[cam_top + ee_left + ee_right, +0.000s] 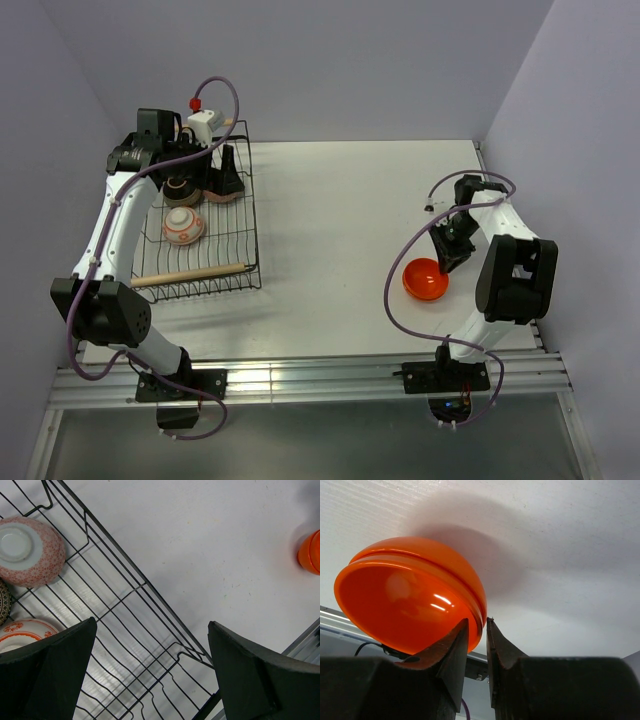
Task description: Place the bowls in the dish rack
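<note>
My right gripper (pixel 477 622) (pixel 447 262) is closing on the rim of the glossy orange bowl (pixel 410 605) (pixel 425 280), one finger inside and one outside, at the table's right side. The bowl looks tipped in the right wrist view. The black wire dish rack (pixel 250 230) (pixel 145 585) stands at the left. In it lie a red-and-white patterned bowl (pixel 184 227) (pixel 20 632), a tan-brown bowl (pixel 182 190) and a pinkish bowl (pixel 30 550) turned bottom up. My left gripper (pixel 205 178) (pixel 151 625) hovers wide open over the rack's far half, holding nothing.
A wooden rod handle (pixel 190 275) runs along the rack's near end. Purple walls close in behind and on both sides. An aluminium rail (pixel 320 375) borders the near table edge. White tabletop (pixel 330 220) lies between the rack and the orange bowl.
</note>
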Controlling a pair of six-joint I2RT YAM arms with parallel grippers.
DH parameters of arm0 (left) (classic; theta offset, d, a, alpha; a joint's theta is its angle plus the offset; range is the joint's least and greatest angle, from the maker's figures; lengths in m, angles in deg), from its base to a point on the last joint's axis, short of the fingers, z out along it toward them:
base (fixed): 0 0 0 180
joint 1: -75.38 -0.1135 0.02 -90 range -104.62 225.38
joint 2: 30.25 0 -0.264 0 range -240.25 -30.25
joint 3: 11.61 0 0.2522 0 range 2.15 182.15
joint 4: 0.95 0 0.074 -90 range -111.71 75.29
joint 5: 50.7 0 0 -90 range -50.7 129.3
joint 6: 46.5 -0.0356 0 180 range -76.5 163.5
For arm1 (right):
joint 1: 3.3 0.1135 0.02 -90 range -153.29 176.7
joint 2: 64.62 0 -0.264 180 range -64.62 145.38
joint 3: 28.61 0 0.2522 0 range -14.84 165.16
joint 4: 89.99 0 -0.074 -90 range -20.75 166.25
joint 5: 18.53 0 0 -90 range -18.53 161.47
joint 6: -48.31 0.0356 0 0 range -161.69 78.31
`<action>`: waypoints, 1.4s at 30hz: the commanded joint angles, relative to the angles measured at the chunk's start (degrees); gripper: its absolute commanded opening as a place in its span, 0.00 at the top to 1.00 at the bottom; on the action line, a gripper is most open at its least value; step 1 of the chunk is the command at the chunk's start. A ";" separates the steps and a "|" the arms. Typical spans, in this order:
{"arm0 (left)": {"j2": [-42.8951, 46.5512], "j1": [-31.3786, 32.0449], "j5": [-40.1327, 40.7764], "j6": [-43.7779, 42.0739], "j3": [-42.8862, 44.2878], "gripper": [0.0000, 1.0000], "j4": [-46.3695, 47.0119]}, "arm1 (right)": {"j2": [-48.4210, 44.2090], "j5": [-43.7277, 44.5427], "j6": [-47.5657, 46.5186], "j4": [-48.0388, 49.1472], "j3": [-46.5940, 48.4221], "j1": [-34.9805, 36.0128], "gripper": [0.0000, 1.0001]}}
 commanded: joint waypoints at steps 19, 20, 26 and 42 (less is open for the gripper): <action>1.00 0.19 -3.21 1.46 0.45 0.00 0.80 | -2.99 -6.40 -1.43 -4.42 5.26 0.25 1.00; 1.18 0.19 -3.30 1.55 0.37 0.00 1.15 | -3.18 -7.46 -1.61 -4.96 6.23 0.16 1.00; 2.67 0.19 -4.00 2.69 0.19 0.01 2.91 | -5.37 -15.72 -1.87 -8.21 12.65 0.16 1.00; 7.15 0.28 -5.84 6.30 -2.36 0.01 8.18 | -2.65 -31.54 6.63 -11.39 35.94 0.60 1.00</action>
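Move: The top one of two nested orange bowls has its near-right rim between the right hand's parted fingertips; its middle lies about 4 cm to the left, 3 cm back and 2 cm below. The lower orange bowl sits beneath it, about 4 cm below the hand. The dish rack's middle is some 56 cm left and 12 cm ahead. From the left hand, the top orange bowl lies roughly 46 cm right, 18 cm back and 22 cm lower. Sinking barely half a centimetre, the right hand shuts its fingers on the top orange bowl's rim, one tip inside and one outside, then climbs quickly by about 17 cm, going some 7 cm forward and 6 cm left, with the fingers swinging out forward and leftward by about 30 degrees. The left hand, empty and open, rises a little over the rack near the end. ##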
